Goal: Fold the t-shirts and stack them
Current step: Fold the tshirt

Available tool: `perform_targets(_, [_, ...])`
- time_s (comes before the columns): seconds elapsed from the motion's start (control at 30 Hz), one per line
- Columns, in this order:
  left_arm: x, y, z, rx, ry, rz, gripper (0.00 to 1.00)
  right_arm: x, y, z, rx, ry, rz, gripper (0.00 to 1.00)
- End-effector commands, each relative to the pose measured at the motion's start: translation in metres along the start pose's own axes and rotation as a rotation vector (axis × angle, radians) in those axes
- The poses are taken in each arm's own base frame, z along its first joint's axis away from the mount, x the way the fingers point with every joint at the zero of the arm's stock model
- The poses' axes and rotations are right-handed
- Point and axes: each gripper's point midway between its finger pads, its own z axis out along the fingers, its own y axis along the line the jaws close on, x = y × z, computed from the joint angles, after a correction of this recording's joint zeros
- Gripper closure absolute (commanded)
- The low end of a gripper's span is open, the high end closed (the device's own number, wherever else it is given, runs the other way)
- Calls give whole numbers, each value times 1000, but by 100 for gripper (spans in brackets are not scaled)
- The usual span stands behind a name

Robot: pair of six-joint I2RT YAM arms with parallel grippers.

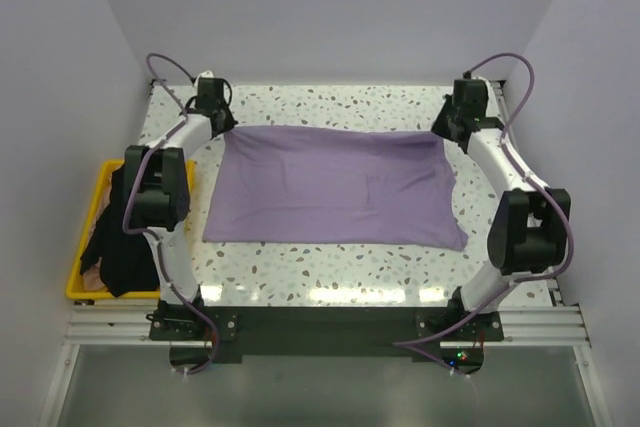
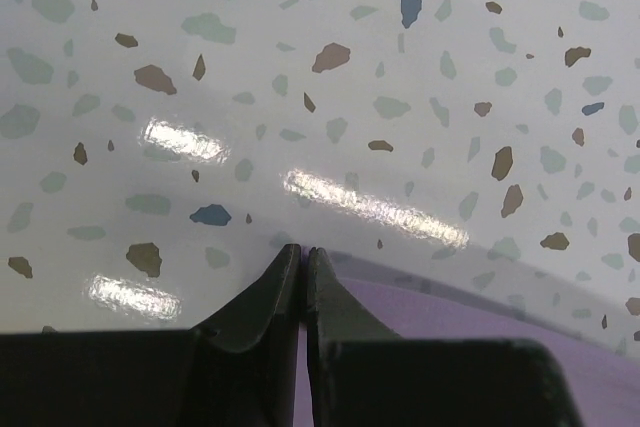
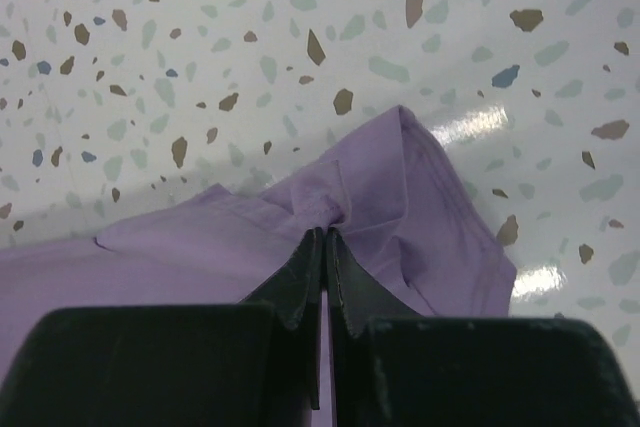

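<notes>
The pale lavender t-shirt (image 1: 335, 185) lies spread flat across the middle of the terrazzo table. My left gripper (image 1: 222, 117) is at its far left corner, jaws shut on the shirt's edge (image 2: 420, 297), as the left wrist view (image 2: 303, 251) shows. My right gripper (image 1: 447, 127) is at the far right corner, shut on a bunched fold of the lavender fabric (image 3: 400, 197), seen in the right wrist view (image 3: 326, 233). The black t-shirt (image 1: 122, 232) lies crumpled in the yellow crate at the left.
The yellow plastic crate (image 1: 79, 265) sits on the table's left side beside the left arm. White walls close in the table on the left, far and right sides. An aluminium rail runs along the near edge.
</notes>
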Motion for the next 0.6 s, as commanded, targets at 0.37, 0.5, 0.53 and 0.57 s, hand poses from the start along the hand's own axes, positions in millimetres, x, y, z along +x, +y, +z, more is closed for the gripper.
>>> perform_targets(0.37, [-9,23,-53,-39,-67,-82,96,29,-20,-62,-28,-36,64,100])
perform_targets(0.5, [-2,29,-59,-50,-57,-85,96,41,-23,-70,-41,-23,71,100])
perform_targets(0.53, [-1,30,-60,-53,-55,-84,96,44,-22,-72,-52,-19,74,100])
perform_targets(0.57, [4,32,-60,-57,-47,-84,96,45,-22,-73,-55,-16,76,100])
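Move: Both hands already hold the t-shirt's raised far edge near its ends. The near-left corner on the table lies about 29 cm back, 2 cm left and 7 cm below the left hand. From the right hand, the near-right corner is roughly 24 cm back, 4 cm right and 15 cm down. The yellow basket stands some 26 cm back and 19 cm left of the left hand, 4 cm lower, with the black cloth inside it. Pinched in both closed grippers, the t-shirt's far edge is carried back over the lying cloth towards its near edge. The right hand travels faster, about 8 cm back and nearly level, while the left comes back some 5 cm and rises about a centimetre. Both keep their grip and hardly turn. ##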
